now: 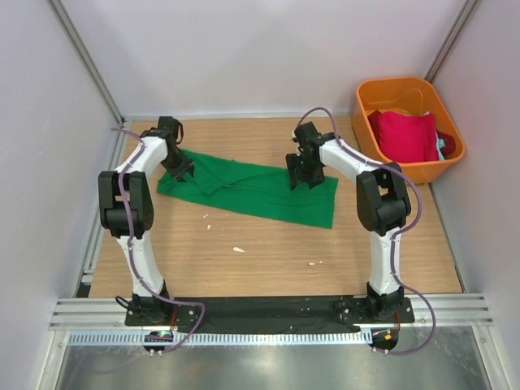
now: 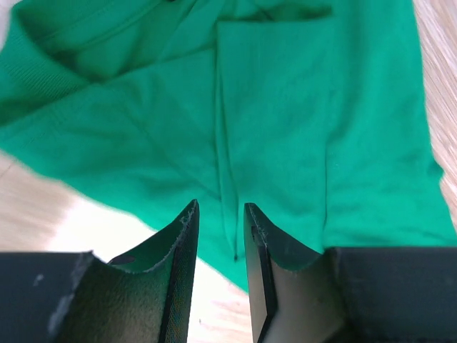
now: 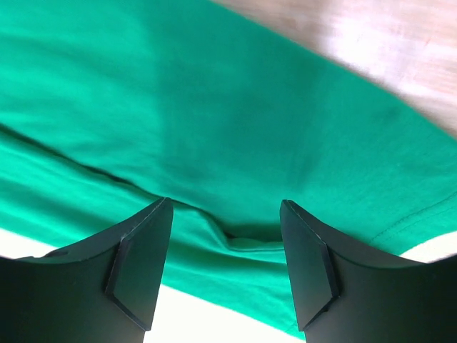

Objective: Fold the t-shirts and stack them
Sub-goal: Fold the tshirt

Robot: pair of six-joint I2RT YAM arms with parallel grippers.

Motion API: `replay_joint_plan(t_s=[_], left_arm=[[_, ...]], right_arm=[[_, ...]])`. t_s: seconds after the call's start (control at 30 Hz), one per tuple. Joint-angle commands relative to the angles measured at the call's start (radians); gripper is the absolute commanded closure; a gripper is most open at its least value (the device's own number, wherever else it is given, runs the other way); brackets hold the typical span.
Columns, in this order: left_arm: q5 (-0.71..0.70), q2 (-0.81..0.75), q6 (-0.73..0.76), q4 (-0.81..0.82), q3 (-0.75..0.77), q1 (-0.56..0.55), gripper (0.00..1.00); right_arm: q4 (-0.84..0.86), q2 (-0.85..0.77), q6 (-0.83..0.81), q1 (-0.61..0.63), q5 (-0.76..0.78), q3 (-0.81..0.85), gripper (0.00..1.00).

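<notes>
A bright green t-shirt (image 1: pixel 260 191) lies folded into a long strip across the wooden table. My left gripper (image 1: pixel 180 172) hovers over its left end; in the left wrist view the gripper (image 2: pixel 220 205) is slightly open and empty above a fold line in the green cloth (image 2: pixel 285 121). My right gripper (image 1: pixel 302 180) is over the shirt's right part; in the right wrist view it (image 3: pixel 226 201) is wide open above a small wrinkle in the cloth (image 3: pixel 235 107). A crimson red t-shirt (image 1: pixel 402 134) lies in the orange bin, with a bit of teal cloth (image 1: pixel 441 146) beside it.
The orange plastic bin (image 1: pixel 422 169) stands at the back right corner against the wall. A few small white scraps (image 1: pixel 238 249) lie on the bare wood (image 1: pixel 268 260) in front of the shirt. Walls close in on the left, back and right.
</notes>
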Motion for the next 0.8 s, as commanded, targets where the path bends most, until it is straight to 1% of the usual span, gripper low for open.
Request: replay_joint_plan(t_s=[0.0,0.13,0.23,0.37,0.43,0.47,0.5,0.57,0.6,0.63,0.67,0.7,0.73,0.77], left_arm=[[0.037,0.048,0.026,0.053,0.067,-0.014,0.67],[0.023,0.160,0.025,0.053,0.115,-0.014,0.65],[0.006,0.217,0.028,0.021,0.168,-0.014,0.64],[-0.055,0.305,0.080,0.001,0.260,-0.016,0.64],[-0.080,0.335,0.107,-0.019,0.300,-0.014,0.64],[-0.086,0.364,0.138,-0.028,0.349,-0.014,0.64],[-0.081,0.375,0.152,-0.033,0.371,-0.017,0.64],[-0.071,0.399,0.204,-0.027,0.434,-0.022,0.64],[-0.057,0.428,0.225,-0.027,0.461,-0.027,0.64],[-0.052,0.447,0.248,-0.034,0.492,-0.039,0.64],[-0.040,0.460,0.308,-0.034,0.548,-0.045,0.63],[-0.025,0.489,0.336,-0.024,0.573,-0.053,0.63],[-0.012,0.505,0.365,-0.022,0.625,-0.072,0.63],[-0.009,0.519,0.402,-0.024,0.653,-0.085,0.63]], right_arm=[[0.017,-0.011,-0.020,0.002,0.041,-0.058,0.32],[0.028,-0.014,-0.024,0.000,0.095,-0.102,0.32],[0.021,-0.011,-0.014,0.002,0.102,-0.127,0.32],[0.006,-0.033,0.064,0.031,0.099,-0.188,0.32],[0.009,-0.055,0.113,0.066,0.089,-0.254,0.31],[0.017,-0.085,0.187,0.077,0.061,-0.283,0.31],[0.023,-0.102,0.230,0.104,0.059,-0.346,0.31],[0.052,-0.151,0.316,0.141,-0.023,-0.406,0.30],[0.085,-0.168,0.385,0.170,-0.086,-0.455,0.30],[0.107,-0.190,0.420,0.231,-0.114,-0.473,0.30],[0.129,-0.207,0.448,0.268,-0.137,-0.490,0.30],[0.167,-0.242,0.498,0.300,-0.175,-0.513,0.30],[0.187,-0.254,0.511,0.366,-0.194,-0.518,0.30],[0.199,-0.262,0.514,0.392,-0.209,-0.516,0.30]])
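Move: The left hand hovers with half-open fingers over the left part of the folded t-shirt, about 4 cm above it; the shirt's middle lies some 19 cm to its right and 6 cm back. The right hand is about 3 cm above the shirt's right part, with the shirt's middle roughly 17 cm left and 3 cm back. The white scrap on the bare table is about 19 cm left and 21 cm back of the right hand. Both hands sink onto the t-shirt with fingers still parted and then drag its two ends opposite ways: the left comes down about 4 cm while easing forward, then slides on forward with the cloth to about 11 cm in all, its wrist turning some 15 degrees clockwise. The right drops a little under 3 cm onto the right part, pauses, then sweeps back and to the left with increasing speed, ending about 15 cm back and 7 cm left, towards the white scrap, fingertips pressing on the cloth without pinching it. ##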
